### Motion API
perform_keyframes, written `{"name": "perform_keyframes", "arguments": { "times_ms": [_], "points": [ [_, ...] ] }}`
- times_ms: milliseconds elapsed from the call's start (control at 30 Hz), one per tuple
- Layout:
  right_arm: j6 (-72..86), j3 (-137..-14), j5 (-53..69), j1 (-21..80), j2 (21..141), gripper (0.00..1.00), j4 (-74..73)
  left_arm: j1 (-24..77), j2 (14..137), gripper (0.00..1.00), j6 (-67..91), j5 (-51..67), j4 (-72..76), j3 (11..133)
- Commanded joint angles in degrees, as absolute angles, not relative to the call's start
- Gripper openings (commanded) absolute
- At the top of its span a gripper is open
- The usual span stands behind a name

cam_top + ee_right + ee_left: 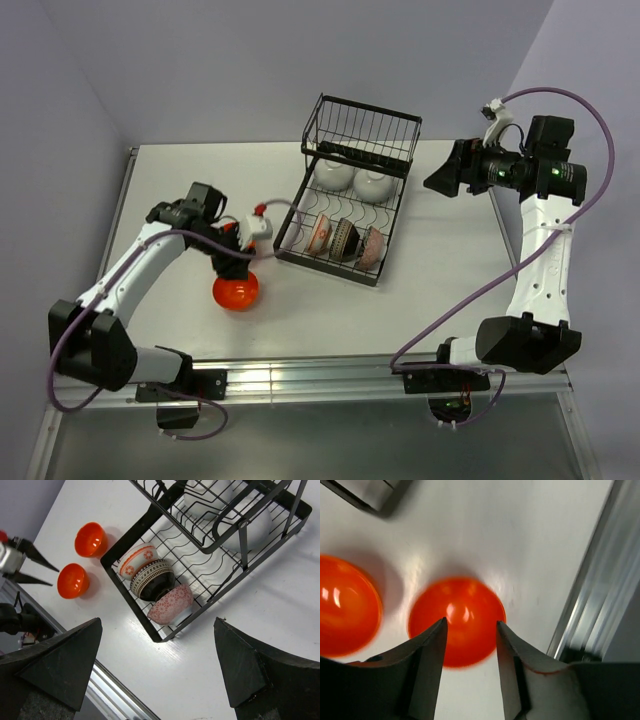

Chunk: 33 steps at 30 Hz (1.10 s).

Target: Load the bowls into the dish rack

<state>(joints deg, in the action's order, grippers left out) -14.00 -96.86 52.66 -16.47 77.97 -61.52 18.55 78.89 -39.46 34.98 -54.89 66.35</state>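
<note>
Two glossy orange-red bowls sit on the white table left of the dish rack [292, 255]. My left gripper [470, 621] hangs open just above one orange bowl [456, 620], its tips framing it with nothing held. The other orange bowl [347, 612] lies farther back. From above, the left gripper [240, 262] is over the near orange bowl [237, 292]. Three patterned bowls [152, 577] stand in the rack's lower tray [135, 587], and two white bowls [352, 178] lie under the raised basket. My right gripper [158, 620] is wide open, high to the rack's right.
An aluminium rail [590, 590] runs along the table's near edge, close to the orange bowls. The raised wire basket [365, 130] stands at the rack's far end. Bare white tabletop [450, 270] lies between the rack and the right arm.
</note>
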Motion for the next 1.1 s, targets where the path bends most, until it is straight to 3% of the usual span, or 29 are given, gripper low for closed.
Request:
{"name": "perform_keyframes", "arguments": {
  "times_ms": [0,300,433,1067],
  "points": [
    [-14.94,-98.96,51.77,-15.38,77.61,1.0,-62.22,18.54,70.59,0.5,-68.44,27.36,-72.67,62.16],
    [-14.68,-99.49,51.33,-14.06,78.05,1.0,-62.75,20.92,63.46,0.52,-77.78,18.9,-74.8,53.01],
    [-14.33,-99.58,50.89,-13.27,78.05,1.0,-62.58,22.06,62.4,0.51,-77.25,16.7,-67.35,49.66],
    [-13.53,-97.73,50.63,-11.6,77.78,1.0,-61.43,24.87,65.83,0.47,-84.46,16.7,-54.06,39.12]
  ]
}}
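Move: The near red bowl lies almost straight below the left hand, about 13 cm down and some 2 cm to its left. The far red bowl stands some 14 cm ahead and 2 cm to the left, and the orange-and-white bowl already in the rack is about 14 cm ahead and 18 cm to the right. From the right hand, the near red bowl is roughly 52 cm to the left, 7 cm back and well below. The left hand, empty and half open, first swings quickly back and left across the near red bowl while it turns some 30 degrees clockwise and its slanted fingers tip towards straight down. Past that bowl's near side it slows, eases forward 2 to 3 cm and keeps sinking, about 10 cm lower in all, to bring the gap between its fingers over the bowl's near left rim; no grip is taken yet. ##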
